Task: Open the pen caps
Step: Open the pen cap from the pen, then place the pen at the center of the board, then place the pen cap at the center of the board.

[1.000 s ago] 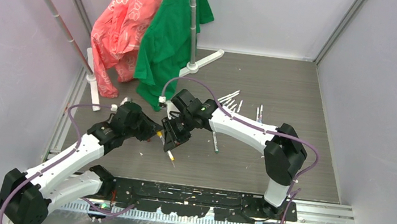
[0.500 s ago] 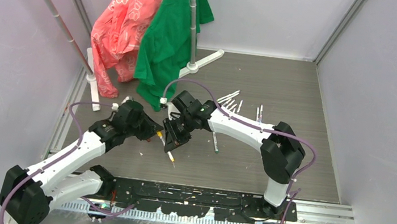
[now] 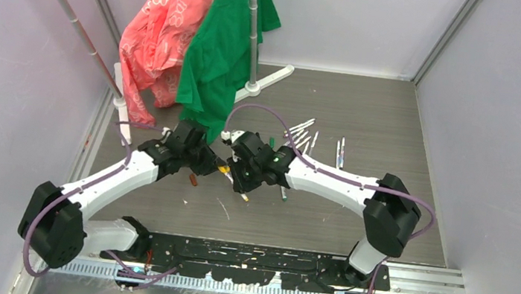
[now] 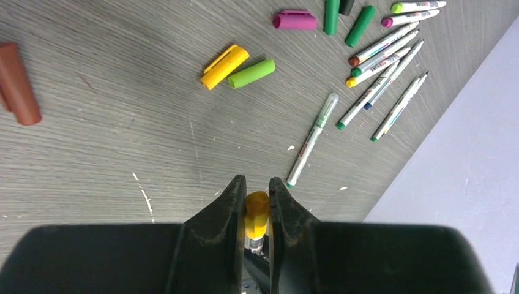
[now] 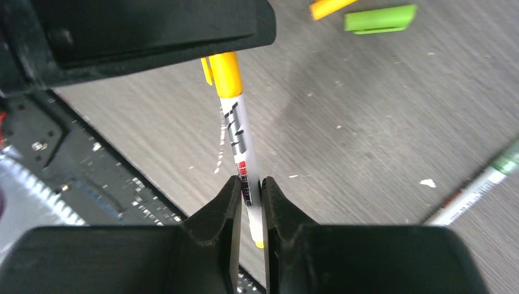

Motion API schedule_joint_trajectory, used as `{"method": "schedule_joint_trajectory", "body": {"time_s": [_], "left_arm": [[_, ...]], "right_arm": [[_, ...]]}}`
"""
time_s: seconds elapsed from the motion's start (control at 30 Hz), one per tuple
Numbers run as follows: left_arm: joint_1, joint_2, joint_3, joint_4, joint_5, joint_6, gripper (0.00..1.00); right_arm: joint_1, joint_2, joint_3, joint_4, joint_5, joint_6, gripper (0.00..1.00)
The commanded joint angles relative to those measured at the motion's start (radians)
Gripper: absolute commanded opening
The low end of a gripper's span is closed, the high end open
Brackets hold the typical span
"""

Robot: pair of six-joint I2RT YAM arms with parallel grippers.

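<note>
One pen (image 5: 240, 141) with a white barrel is held between both grippers above the table. My left gripper (image 4: 256, 191) is shut on its orange-yellow cap (image 4: 256, 211). My right gripper (image 5: 249, 184) is shut on the barrel, whose yellow tail pokes out below the fingers. In the top view the left gripper (image 3: 216, 165) and right gripper (image 3: 234, 176) meet nose to nose. Loose pen caps lie on the table: yellow (image 4: 225, 66), light green (image 4: 251, 73), magenta (image 4: 295, 19) and brown (image 4: 18, 82). Several pens (image 4: 382, 49) lie in a bunch beyond them.
A single green-tipped pen (image 4: 313, 138) lies apart from the bunch. A clothes rack (image 3: 255, 34) with a pink shirt (image 3: 163, 30) and a green shirt (image 3: 220, 52) stands at the back left. Grey walls close in the table on three sides.
Both grippers have shifted right and away from the arm bases, carrying the pen. The right gripper's jaws have narrowed onto the barrel. A brown cap now shows below the left gripper.
</note>
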Motion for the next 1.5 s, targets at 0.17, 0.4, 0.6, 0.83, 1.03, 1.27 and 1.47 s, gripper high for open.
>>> {"method": "schedule_joint_trajectory", "body": {"time_s": [0.17,0.4,0.6,0.83,1.03,1.27,1.47], "left_arm": [[0.010,0.123,0.126,0.057,-0.015,-0.024,0.00],[0.016,0.225,0.146,0.357,0.112,0.067,0.00],[0.048,0.240,0.081,0.625,0.270,0.134,0.00],[0.107,0.218,-0.016,0.818,0.381,0.125,0.00],[0.144,0.237,0.016,0.656,0.406,0.163,0.00],[0.056,0.370,0.266,0.069,0.252,0.404,0.00],[0.024,0.443,0.326,-0.132,0.120,0.459,0.07]], "right_arm": [[0.022,-0.104,-0.163,-0.052,0.316,-0.022,0.01],[-0.004,-0.186,-0.209,-0.009,-0.029,0.070,0.01],[-0.131,-0.273,-0.279,0.121,-0.335,0.204,0.01],[-0.294,-0.302,-0.404,0.371,-0.639,0.421,0.01],[-0.325,-0.337,-0.388,0.290,-0.533,0.381,0.01],[-0.332,-0.334,-0.239,-0.061,0.143,0.240,0.01],[-0.380,-0.224,-0.175,-0.138,0.436,0.252,0.01]]}}
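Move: The yellow pen is already off the table, its cap pinched in the left fingers and its barrel in the right. The loose yellow cap lies about 6 cm ahead of the left hand, 2 cm right and 11 cm below, with the lime cap 3 cm to that cap's right and 1 cm farther out; the brown cap is some 8 cm left and 1 cm ahead. From the right hand, the pen pile lies roughly 21 cm ahead, 15 cm right and 9 below; the clear-tipped pen is 7 ahead, 12 right. The yellow pen is carried right by both hands, the left also edging forward; then the left hand draws the cap forward and up while the right tips and backs off with the barrel. Once apart, the left sinks about 5 cm, easing back towards the loose caps, and the right swings some 10 cm right and forward towards the pen pile, turning clockwise; both grips stay shut. ##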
